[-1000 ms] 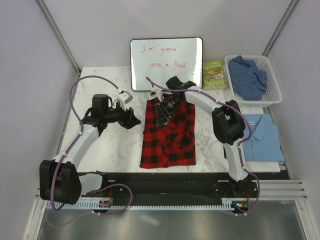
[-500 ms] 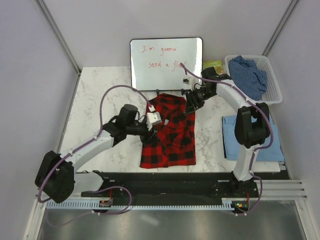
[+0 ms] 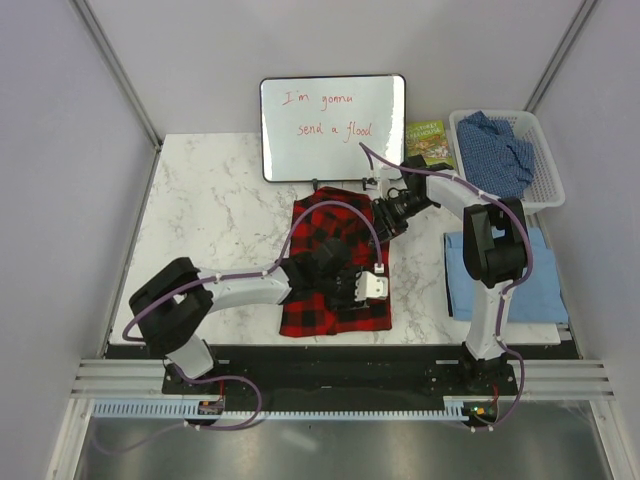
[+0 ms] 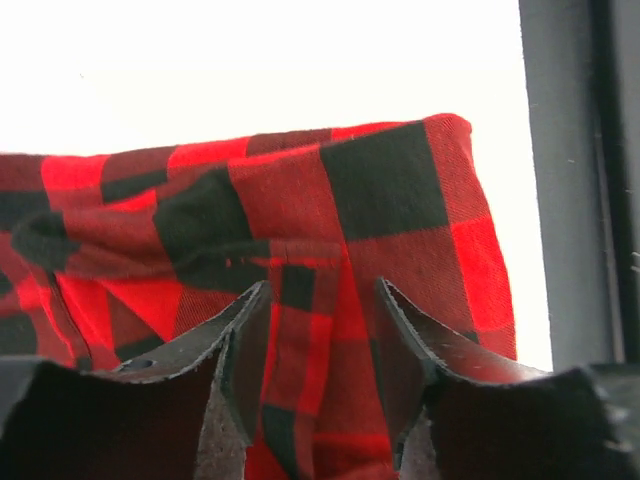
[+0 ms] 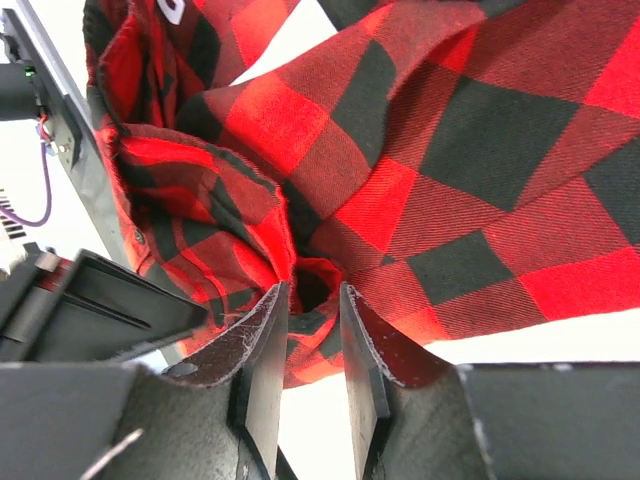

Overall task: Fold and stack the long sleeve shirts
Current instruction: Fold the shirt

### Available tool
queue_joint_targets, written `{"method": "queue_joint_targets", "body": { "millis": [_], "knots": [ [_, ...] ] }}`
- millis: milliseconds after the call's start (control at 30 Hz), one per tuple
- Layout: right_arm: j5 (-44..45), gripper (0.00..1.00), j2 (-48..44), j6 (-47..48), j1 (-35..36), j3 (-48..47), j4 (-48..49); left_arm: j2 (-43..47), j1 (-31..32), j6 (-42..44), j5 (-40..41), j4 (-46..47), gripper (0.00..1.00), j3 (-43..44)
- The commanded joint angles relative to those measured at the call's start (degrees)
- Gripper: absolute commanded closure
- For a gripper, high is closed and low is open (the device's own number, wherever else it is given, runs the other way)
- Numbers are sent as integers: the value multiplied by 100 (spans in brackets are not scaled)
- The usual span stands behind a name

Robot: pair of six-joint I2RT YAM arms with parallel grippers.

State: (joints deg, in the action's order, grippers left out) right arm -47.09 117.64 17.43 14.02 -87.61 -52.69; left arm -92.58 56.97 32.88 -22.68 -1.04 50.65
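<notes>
The red-and-black checked flannel shirt (image 3: 335,262) lies spread in the middle of the table. My left arm reaches across it, and the left gripper (image 3: 368,292) is low over its near right part. In the left wrist view the left gripper (image 4: 322,290) stands open, its fingers on either side of a fold of flannel (image 4: 300,200). My right gripper (image 3: 383,218) is at the shirt's far right corner. The right gripper (image 5: 312,290) is part open over a bunched edge of flannel (image 5: 400,150). A light blue shirt (image 3: 530,285) lies at the right. A darker blue speckled shirt (image 3: 505,150) fills the basket.
A whiteboard (image 3: 332,127) with red writing stands at the back, just behind the flannel. A green book (image 3: 430,145) lies beside it. The white basket (image 3: 553,192) sits in the far right corner. A black rail (image 3: 340,352) runs along the near table edge.
My left arm swung from the left side across the flannel to its near right part, jaws narrowing. My right gripper moved from the shirt's top middle to its far right corner.
</notes>
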Motion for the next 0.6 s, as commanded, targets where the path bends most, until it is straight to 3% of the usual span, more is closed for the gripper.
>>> {"method": "queue_joint_targets", "body": {
  "millis": [0, 267, 567],
  "knots": [
    [-327, 65, -5, 15, 13, 51, 109, -313, 183, 544, 413, 482, 46, 331],
    [-344, 66, -84, 102, -57, 236, 83, -639, 209, 632, 817, 605, 51, 419],
    [-354, 62, -119, 173, -136, 253, 13, -7, 17, 588, 1196, 702, 95, 226]
  ]
}}
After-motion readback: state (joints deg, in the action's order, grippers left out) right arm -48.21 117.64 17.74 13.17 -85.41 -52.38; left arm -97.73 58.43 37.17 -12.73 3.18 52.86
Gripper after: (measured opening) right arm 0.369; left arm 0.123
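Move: Just below the left fingertips runs a raised fold of the shirt, about 2 cm ahead, 1 cm to the right and 2 cm down, roughly parallel to the shirt's right edge. That edge's near corner lies some 7 cm back and 4 cm to the right of the left hand, at about table height. From the right hand the fold lies roughly 8 cm back, 1 cm to the left and 3 cm lower. Sinking about 2 cm onto the shirt while easing slightly right, the left hand then swings forward, some 3 cm in all, towards the right gripper. Its fingers close from half open to nearly shut and pinch the raised fold, the tips tilting forward about 10 degrees; at the end the hand starts to rise, by about 1 cm. ##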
